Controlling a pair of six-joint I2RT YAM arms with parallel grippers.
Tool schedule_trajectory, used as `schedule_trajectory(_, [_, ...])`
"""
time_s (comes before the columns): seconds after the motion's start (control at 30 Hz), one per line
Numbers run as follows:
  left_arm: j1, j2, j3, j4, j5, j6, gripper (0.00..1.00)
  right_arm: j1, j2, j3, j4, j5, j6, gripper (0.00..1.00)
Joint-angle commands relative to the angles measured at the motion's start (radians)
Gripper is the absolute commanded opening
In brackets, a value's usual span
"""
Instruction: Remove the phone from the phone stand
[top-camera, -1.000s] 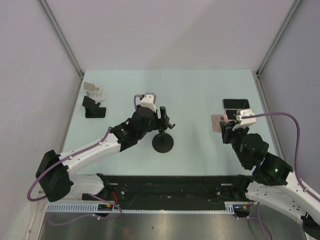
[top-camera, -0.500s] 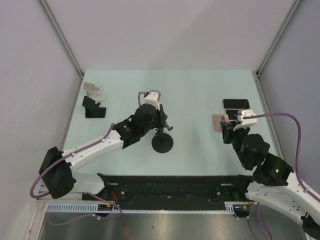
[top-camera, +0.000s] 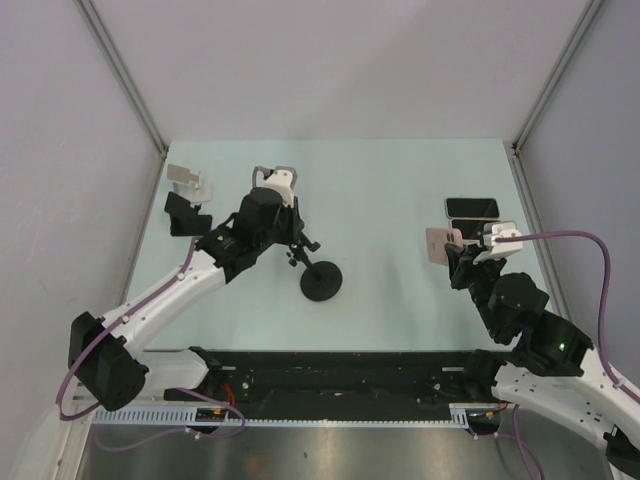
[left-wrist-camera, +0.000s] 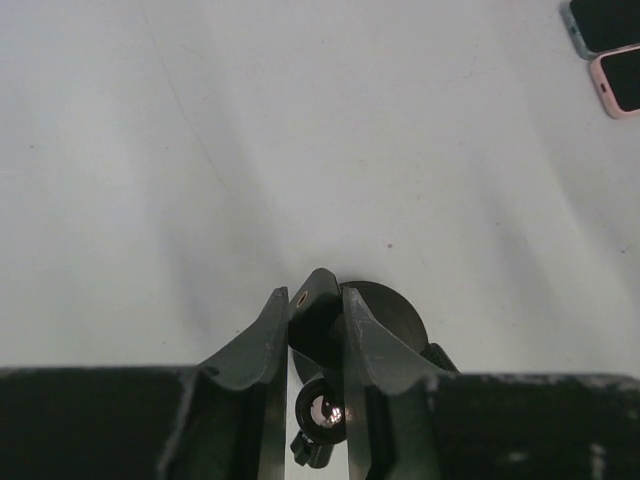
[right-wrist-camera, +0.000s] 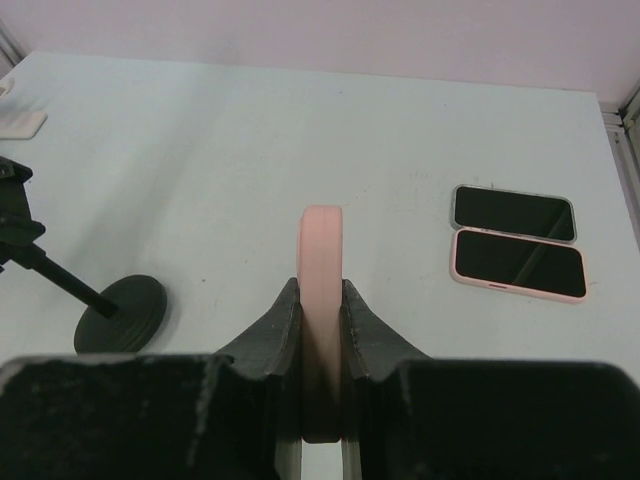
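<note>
The black phone stand has a round base (top-camera: 322, 283) on the pale green table and a thin rod leaning up to the left. My left gripper (top-camera: 296, 243) is shut on the stand's head (left-wrist-camera: 318, 318), with the base disc (left-wrist-camera: 395, 312) just beyond the fingers. The stand holds no phone. My right gripper (top-camera: 449, 248) is shut on a pink phone (top-camera: 436, 243), held on edge above the table at the right. It stands upright between my fingers in the right wrist view (right-wrist-camera: 321, 250). The stand (right-wrist-camera: 122, 314) shows at the left there.
Two phones lie flat at the back right: a dark-cased one (right-wrist-camera: 514, 212) and a pink-cased one (right-wrist-camera: 518, 265). A white stand (top-camera: 187, 180) and a small black stand (top-camera: 185, 214) sit at the back left. Frame posts rise at both back corners.
My left arm has swung left and back with the stand's head in its grip, so the rod now leans left and the base has shifted slightly. The right gripper has barely moved.
</note>
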Motion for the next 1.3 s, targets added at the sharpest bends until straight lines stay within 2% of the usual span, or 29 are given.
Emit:
schedule_trajectory(0.0, [0.082, -0.023, 0.081, -0.138, 0.054, 0.119, 0.0, 0.017, -0.017, 0.011, 0.047, 0.045, -0.007, 0.0])
schedule_trajectory(0.13, [0.119, -0.034, 0.101, -0.175, 0.094, 0.14, 0.0, 0.028, -0.017, 0.011, 0.044, 0.056, -0.004, 0.0])
schedule_trajectory(0.2, [0.114, -0.026, 0.106, -0.179, 0.149, 0.137, 0.0, 0.028, -0.011, 0.011, 0.045, 0.062, -0.005, 0.0])
schedule_trajectory(0.53, [0.064, 0.073, 0.239, -0.224, 0.177, 0.26, 0.0, 0.033, -0.014, 0.011, 0.042, 0.075, -0.007, 0.0])
schedule_trajectory(0.7, [-0.05, 0.145, 0.291, -0.241, 0.111, 0.271, 0.01, 0.034, -0.005, 0.011, 0.042, 0.078, -0.007, 0.0])
schedule_trajectory(0.77, [-0.057, 0.161, 0.291, -0.242, 0.112, 0.24, 0.02, 0.034, -0.004, 0.011, 0.041, 0.079, -0.007, 0.0])
schedule_trajectory(0.83, [-0.057, 0.176, 0.282, -0.244, 0.092, 0.223, 0.08, 0.037, -0.008, 0.011, 0.041, 0.081, -0.007, 0.0])
schedule_trajectory(0.87, [-0.057, 0.176, 0.279, -0.244, 0.068, 0.211, 0.17, 0.039, -0.013, 0.011, 0.039, 0.078, -0.007, 0.0])
schedule_trajectory(0.9, [-0.057, 0.178, 0.276, -0.242, 0.059, 0.203, 0.22, 0.04, -0.014, 0.011, 0.039, 0.081, -0.005, 0.0])
schedule_trajectory(1.07, [-0.06, 0.172, 0.284, -0.244, 0.031, 0.182, 0.39, 0.045, -0.016, 0.011, 0.038, 0.088, -0.002, 0.0])
schedule_trajectory(1.27, [-0.093, 0.138, 0.299, -0.244, -0.007, 0.192, 0.71, 0.051, -0.016, 0.011, 0.035, 0.091, 0.0, 0.0])
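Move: In the left hand's closed fingers is the head of the emptied phone stand; its round base lies about 7 cm back, 5 cm right and 19 cm below. The black stand is some 34 cm left of that hand and 10 cm farther out, about 15 cm lower; the phone held by the right hand is roughly 33 cm right and 6 cm back, somewhat higher. From the right hand, the round base lies about 28 cm left, 4 cm ahead and 28 cm below. Keeping its pinch on the stand's head, the left hand swings about 3 cm left, then reverses and draws some 6 cm right with a slight dip. Its wrist meanwhile turns clockwise and lifts its left side, about 20 degrees in all, bringing the head over the base; at last the fingers open and release it. The right hand keeps holding its phone. ##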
